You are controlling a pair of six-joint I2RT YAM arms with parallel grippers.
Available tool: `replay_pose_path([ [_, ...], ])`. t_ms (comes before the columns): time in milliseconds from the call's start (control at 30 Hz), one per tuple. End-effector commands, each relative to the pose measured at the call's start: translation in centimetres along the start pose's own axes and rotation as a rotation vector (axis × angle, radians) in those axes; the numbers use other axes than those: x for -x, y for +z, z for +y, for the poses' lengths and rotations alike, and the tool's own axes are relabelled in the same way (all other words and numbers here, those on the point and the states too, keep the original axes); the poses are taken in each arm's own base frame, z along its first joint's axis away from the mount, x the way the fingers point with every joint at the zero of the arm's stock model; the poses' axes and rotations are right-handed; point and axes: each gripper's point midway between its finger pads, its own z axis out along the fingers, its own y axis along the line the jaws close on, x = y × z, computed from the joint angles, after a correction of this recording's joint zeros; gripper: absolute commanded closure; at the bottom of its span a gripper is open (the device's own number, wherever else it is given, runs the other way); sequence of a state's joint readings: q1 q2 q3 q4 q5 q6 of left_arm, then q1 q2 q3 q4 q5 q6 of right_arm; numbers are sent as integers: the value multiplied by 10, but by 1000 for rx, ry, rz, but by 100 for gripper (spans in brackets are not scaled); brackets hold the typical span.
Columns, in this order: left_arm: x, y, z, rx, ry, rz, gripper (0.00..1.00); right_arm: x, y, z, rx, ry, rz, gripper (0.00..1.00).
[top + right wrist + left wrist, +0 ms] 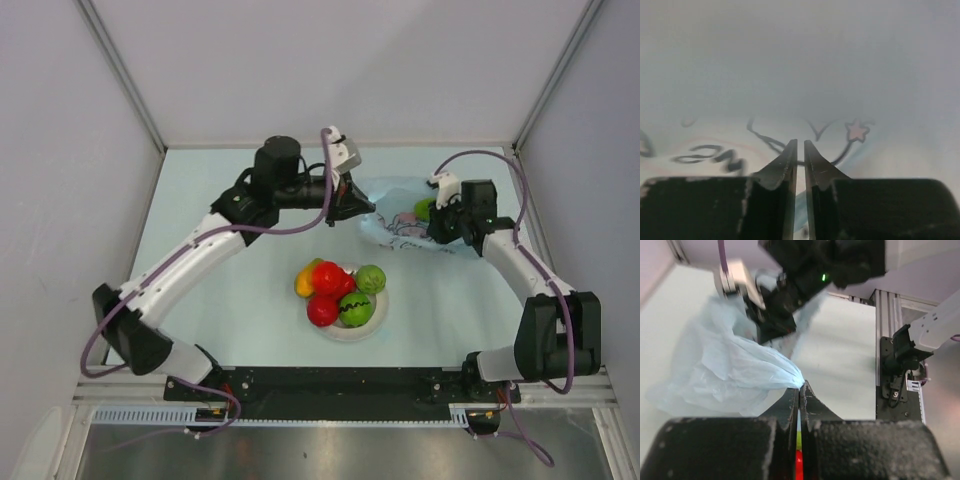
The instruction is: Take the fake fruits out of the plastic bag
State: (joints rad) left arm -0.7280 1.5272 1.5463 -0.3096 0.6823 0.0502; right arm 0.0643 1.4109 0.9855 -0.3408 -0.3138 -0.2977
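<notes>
The light-blue plastic bag (pixel 400 228) is held up at the back right of the table. My left gripper (pixel 360 205) is shut on its left end; in the left wrist view the film (pixel 725 370) is drawn to a point between the closed jaws (pixel 801 386). My right gripper (pixel 437 222) is at the bag's right side. Its jaws (pixel 800 142) stand almost together, pressed into the printed film (pixel 790 90). A green fake fruit (pixel 424 208) shows at the bag's top. Several fake fruits, red (pixel 328 277), green (pixel 357 308) and yellow-orange (pixel 304 283), sit on the white plate (pixel 345 335).
The plate stands mid-table, in front of the bag and between the two arms. Grey walls and slanted frame posts (pixel 120 75) close in the table on three sides. A black rail (pixel 340 380) runs along the near edge. The right arm's wrist (pixel 785 295) looms over the bag.
</notes>
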Motion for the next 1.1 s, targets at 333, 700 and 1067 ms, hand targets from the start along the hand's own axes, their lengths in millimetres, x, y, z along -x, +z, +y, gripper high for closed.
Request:
replay_pose_path([
  [333,12,-2,2,14,99,-58,100,27,60,33,73,-207,-52,52],
  [700,12,-1,7,29,112,-39,100,19,88,64,276,-325,36,27],
  [1067,12,-6,14,45,94,-46,100,-10,73,75,395,-347,159,10],
])
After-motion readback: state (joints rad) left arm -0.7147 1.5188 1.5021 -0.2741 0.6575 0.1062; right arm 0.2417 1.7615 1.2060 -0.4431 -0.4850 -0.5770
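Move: The green fruit, still in the bag, is about 7 cm ahead of the right hand, 3 cm to its left and some 5 cm lower. From that hand, the bag rim is about 17 cm left, 11 cm back and 21 cm higher; the round green fruit on the plate is 16 cm left, 7 cm back and 8 cm lower. The left hand, pinching the rim, has the bagged green fruit about 18 cm ahead, 14 cm right and 26 cm below. The right hand opens from nearly shut to almost fully wide as it goes about 9 cm left and 5 cm down towards the green fruit in the bag, easing back a little, then swinging forward and back again, and turning some 30 degrees counter-clockwise, to finish with its spread fingers close over the fruit. The left hand keeps its pinch on the bag's rim, bobbing up about 5 cm and straight back down early on, then holding nearly still so the bag hangs from its fingers. ##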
